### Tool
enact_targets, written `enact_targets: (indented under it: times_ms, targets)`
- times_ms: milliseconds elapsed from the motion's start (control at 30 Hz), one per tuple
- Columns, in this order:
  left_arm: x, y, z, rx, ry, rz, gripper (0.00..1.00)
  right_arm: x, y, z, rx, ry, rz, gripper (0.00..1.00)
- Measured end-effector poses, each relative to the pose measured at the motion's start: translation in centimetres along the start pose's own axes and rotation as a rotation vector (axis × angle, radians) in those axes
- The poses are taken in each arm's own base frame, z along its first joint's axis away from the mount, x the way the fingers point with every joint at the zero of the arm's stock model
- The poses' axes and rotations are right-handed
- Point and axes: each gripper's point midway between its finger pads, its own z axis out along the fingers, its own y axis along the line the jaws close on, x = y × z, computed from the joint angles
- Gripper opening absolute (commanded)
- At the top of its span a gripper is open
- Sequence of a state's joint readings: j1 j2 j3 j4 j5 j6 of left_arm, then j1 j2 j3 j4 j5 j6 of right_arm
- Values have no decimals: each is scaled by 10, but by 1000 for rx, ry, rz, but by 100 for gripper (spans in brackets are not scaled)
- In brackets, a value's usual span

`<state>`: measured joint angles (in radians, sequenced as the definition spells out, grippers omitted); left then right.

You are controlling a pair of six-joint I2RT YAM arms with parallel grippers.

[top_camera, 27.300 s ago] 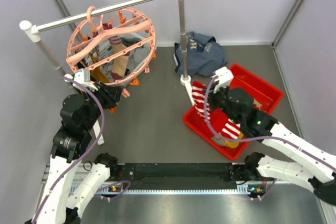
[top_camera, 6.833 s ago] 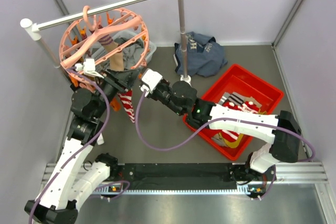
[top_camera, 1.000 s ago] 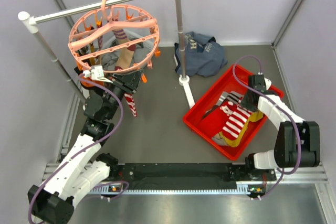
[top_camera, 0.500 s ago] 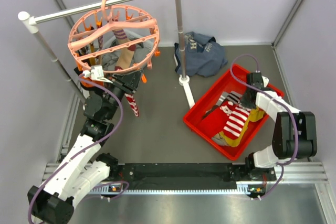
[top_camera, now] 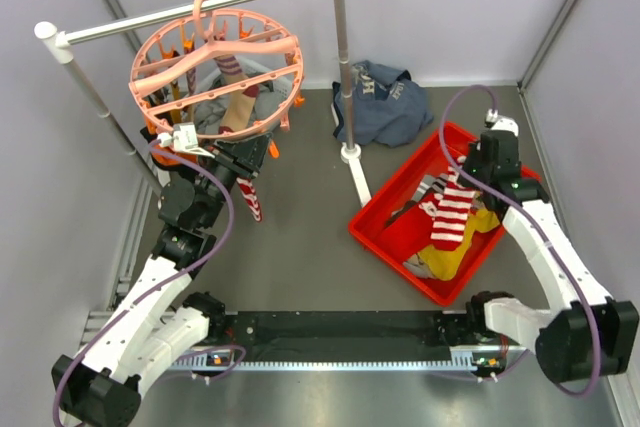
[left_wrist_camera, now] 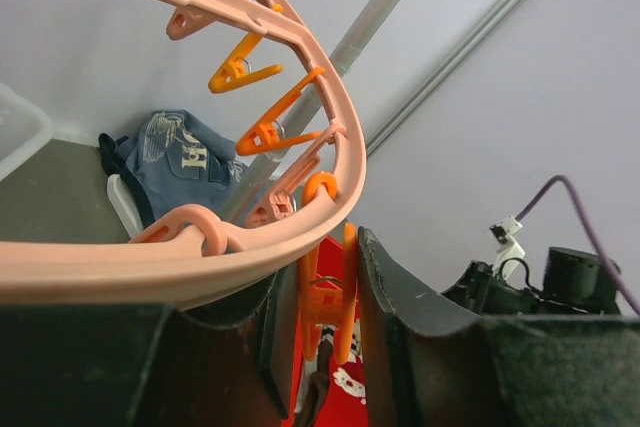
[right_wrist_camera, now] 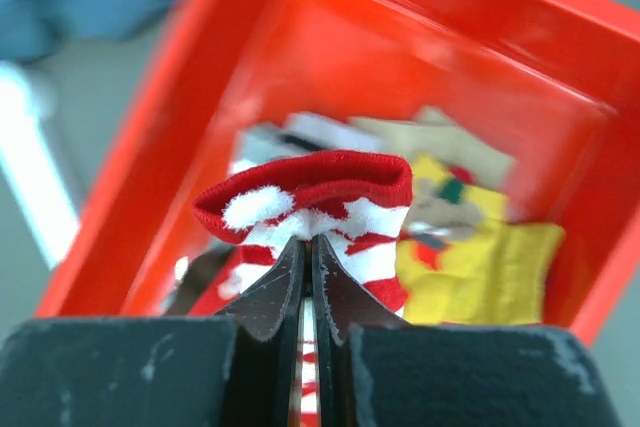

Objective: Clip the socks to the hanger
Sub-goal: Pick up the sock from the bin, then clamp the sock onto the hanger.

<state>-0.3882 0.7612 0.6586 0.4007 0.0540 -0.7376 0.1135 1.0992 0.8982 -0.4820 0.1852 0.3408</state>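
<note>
The salmon-pink hanger (top_camera: 215, 72) hangs by its hook from the rail, with socks (top_camera: 238, 97) clipped inside its ring. Under its near rim my left gripper (top_camera: 255, 154) is shut on an orange clip peg (left_wrist_camera: 335, 297), squeezed between the fingers (left_wrist_camera: 400, 297) just below the ring (left_wrist_camera: 200, 257). A striped sock (top_camera: 250, 197) hangs below that gripper. Above the red bin (top_camera: 385, 209), my right gripper (top_camera: 468, 183) is shut on the cuff of a red-and-white striped sock (right_wrist_camera: 310, 192), which dangles (top_camera: 450, 217) over the yellow sock (right_wrist_camera: 480, 257) and the others in the bin.
The white-and-grey rail stand (top_camera: 342, 57) has a post between the hanger and the bin. A navy garment (top_camera: 385, 97) lies behind that post. A translucent tub (left_wrist_camera: 15, 137) sits under the hanger. Grey walls close in the left, back and right.
My right gripper closed on the striped sock's cuff and began to lift it up out of the bin. The left arm and the hanger have moved a little.
</note>
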Motion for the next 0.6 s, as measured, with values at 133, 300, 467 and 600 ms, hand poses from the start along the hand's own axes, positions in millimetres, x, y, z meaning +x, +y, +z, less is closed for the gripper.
enact_targets:
  times_ms: [133,300,467,600]
  targets:
    - [0,0,0,-1,1,0,21,-11,48,-32,-206,-83,-92,0]
    - [0,0,0,-1,1,0,21,-11,126,-81,-499,-195,-253,0]
    - [-2,-2,0,0,2,0,21,8,200,-124,-746,-240,-409,0]
    - [-2,-3,0,2,4,0,21,13,241,-142,-845,-264,-473,0]
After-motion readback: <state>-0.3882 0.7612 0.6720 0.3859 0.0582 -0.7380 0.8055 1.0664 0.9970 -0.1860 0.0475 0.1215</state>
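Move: The orange clip on the pink hanger, where the right hand's red-and-white striped sock is bound, lies some 46 cm to its left, about 4 cm nearer the base and 20 cm higher. The stand's foot is about 28 cm left, 11 cm farther out and 16 cm down; the red bin's middle is below, 15 cm down, 3 cm left and 3 cm back. For the left hand, the clip is right at its fingertips, about 1 cm ahead and 1 cm right. Leftward in one quick sweep of about 25 cm, rising some 11 cm and easing back a little, the right hand carries the striped sock from over the red bin towards the clip, passing on the near side of the stand's foot. Its wrist swings counter-clockwise some 50 degrees and tips up; its shut fingers keep their pinch near the cuff. The left hand stays, still pinching the clip. ##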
